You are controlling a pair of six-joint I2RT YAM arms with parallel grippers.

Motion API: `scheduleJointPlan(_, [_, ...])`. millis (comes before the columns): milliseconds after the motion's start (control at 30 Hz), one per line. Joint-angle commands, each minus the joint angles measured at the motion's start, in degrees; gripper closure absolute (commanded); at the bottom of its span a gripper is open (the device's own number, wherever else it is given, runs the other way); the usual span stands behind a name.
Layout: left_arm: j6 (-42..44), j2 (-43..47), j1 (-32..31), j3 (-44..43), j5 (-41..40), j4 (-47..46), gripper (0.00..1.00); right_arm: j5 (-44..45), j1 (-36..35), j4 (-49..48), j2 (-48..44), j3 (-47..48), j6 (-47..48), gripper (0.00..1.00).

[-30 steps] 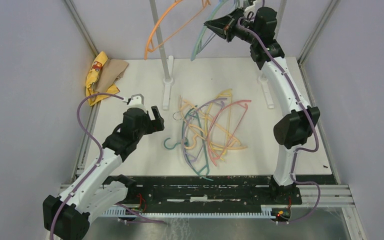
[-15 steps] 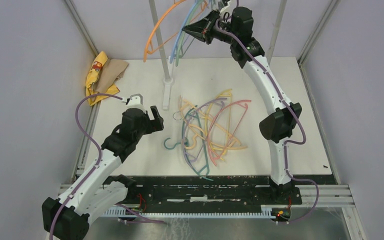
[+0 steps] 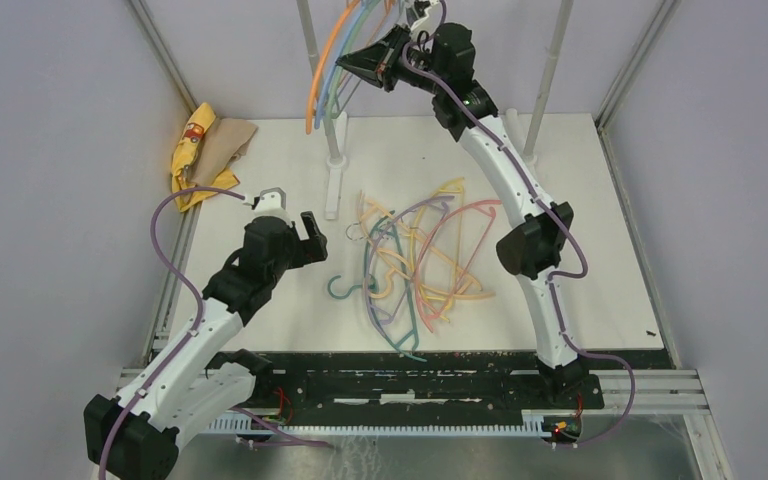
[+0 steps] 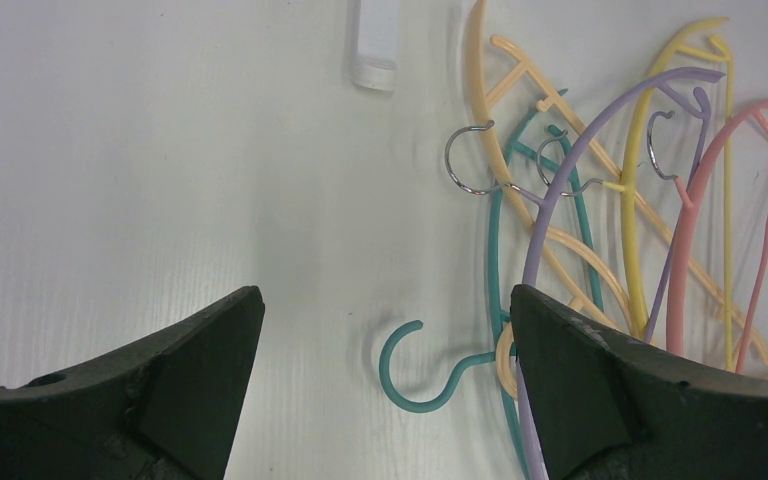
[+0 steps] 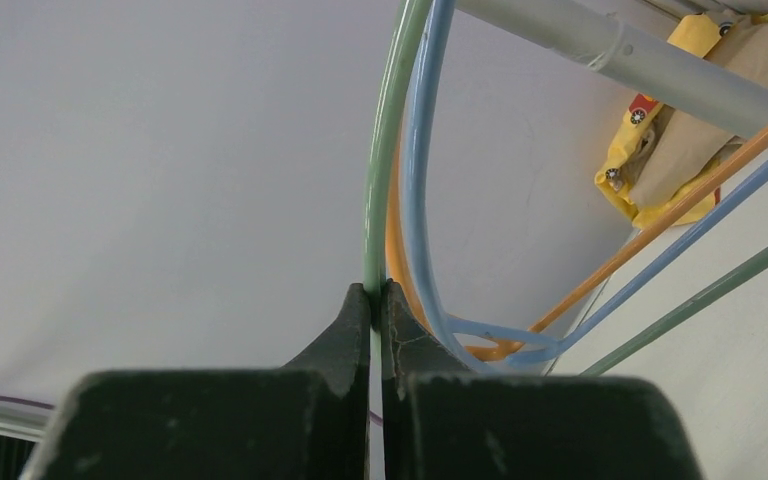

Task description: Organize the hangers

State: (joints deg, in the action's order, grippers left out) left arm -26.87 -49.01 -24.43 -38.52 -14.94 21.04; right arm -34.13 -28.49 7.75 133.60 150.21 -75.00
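Note:
My right gripper [image 3: 352, 62] is raised at the rack's top and shut on a pale green hanger [image 5: 384, 160]. A blue hanger [image 5: 415, 180] and an orange hanger [image 3: 317, 85] hang beside it against the rack's top bar [image 5: 650, 62]. A tangled pile of hangers [image 3: 420, 262] in teal, purple, peach, yellow and pink lies on the table. My left gripper [image 3: 295, 222] is open and empty, just left of the pile. In the left wrist view the teal hanger's hook [image 4: 422, 365] lies between the open fingers [image 4: 190, 370].
Two grey rack poles [image 3: 320, 75] stand on white feet [image 3: 334, 185] at the back of the white table [image 3: 260, 290]. A yellow cloth and brown paper bundle [image 3: 205, 148] lies at the back left. Grey walls enclose the cell.
My right gripper has swung left along the rack bar with the pale green hanger, bunching it against the blue and orange ones. The left arm has not moved.

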Motion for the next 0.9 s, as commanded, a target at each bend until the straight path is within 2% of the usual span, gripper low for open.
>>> scheduleJointPlan(0, [1.3, 0.5, 0.37, -0.85, -1.1, -1.16, 0.0, -3.51, -1.11, -1.72, -0.69, -0.6, -0.58, 0.99])
scheduleJointPlan(100, [1.14, 0.37, 0.43, -1.01, -1.01, -1.26, 0.0, -3.8, -1.02, -1.85, -3.3, -4.21, 0.99, 0.99])
scheduleJointPlan(267, [1.12, 0.27, 0.4, -1.24, -1.01, -0.98, 0.0, -1.4, -0.38, -1.94, -11.26, -15.46, 5.92, 0.59])
scheduleJointPlan(433, [0.88, 0.63, 0.38, -1.47, -1.21, -0.48, 0.0, 1.07, 1.0, -3.3, -19.47, -25.04, 11.25, 0.34])
scheduleJointPlan(533, [0.94, 0.32, 0.43, -1.7, -1.56, -0.18, 0.0, 1.12, 2.14, -6.11, -23.52, -30.66, 12.61, 0.12])
scheduleJointPlan(733, [0.95, -0.91, 0.41, -2.08, -1.47, 0.14, 0.0, 1.11, 4.96, -11.03, -32.77, -42.43, 13.96, 0.05])
scheduleJointPlan(800, [0.95, -1.28, 0.4, -2.08, -1.52, 0.14, 0.0, 1.44, 5.61, -8.37, -35.68, -44.79, 16.64, 0.05])
scheduleJointPlan(867, [0.95, -1.63, 0.4, -2.08, -1.42, 0.14, 0.0, 3.14, 5.35, 0.49, -38.31, -45.35, 24.07, 0.06])
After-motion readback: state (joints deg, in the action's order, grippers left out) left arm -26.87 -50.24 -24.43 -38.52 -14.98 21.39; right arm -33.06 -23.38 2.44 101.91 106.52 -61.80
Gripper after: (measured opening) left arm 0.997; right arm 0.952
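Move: The right hand still pinches the green hanger, which sits right at its fingertips and hangs high over the table. The blue hanger is about 2 cm to the left, level fore and aft, and the orange one some 4 cm to the left. The left rack post stands roughly 8 cm left and 8 cm farther out. From the left hand, the green hanger is about 20 cm ahead, 7 cm right and 28 cm up. The right hand lets go of the green hanger, its fingers going from shut to almost fully open as it dips about 5 cm. It then backs out to the right by some 9 cm, drawing back about 5 cm towards its base and climbing most of the way up again, while the fingertips tip down about ten degrees. ##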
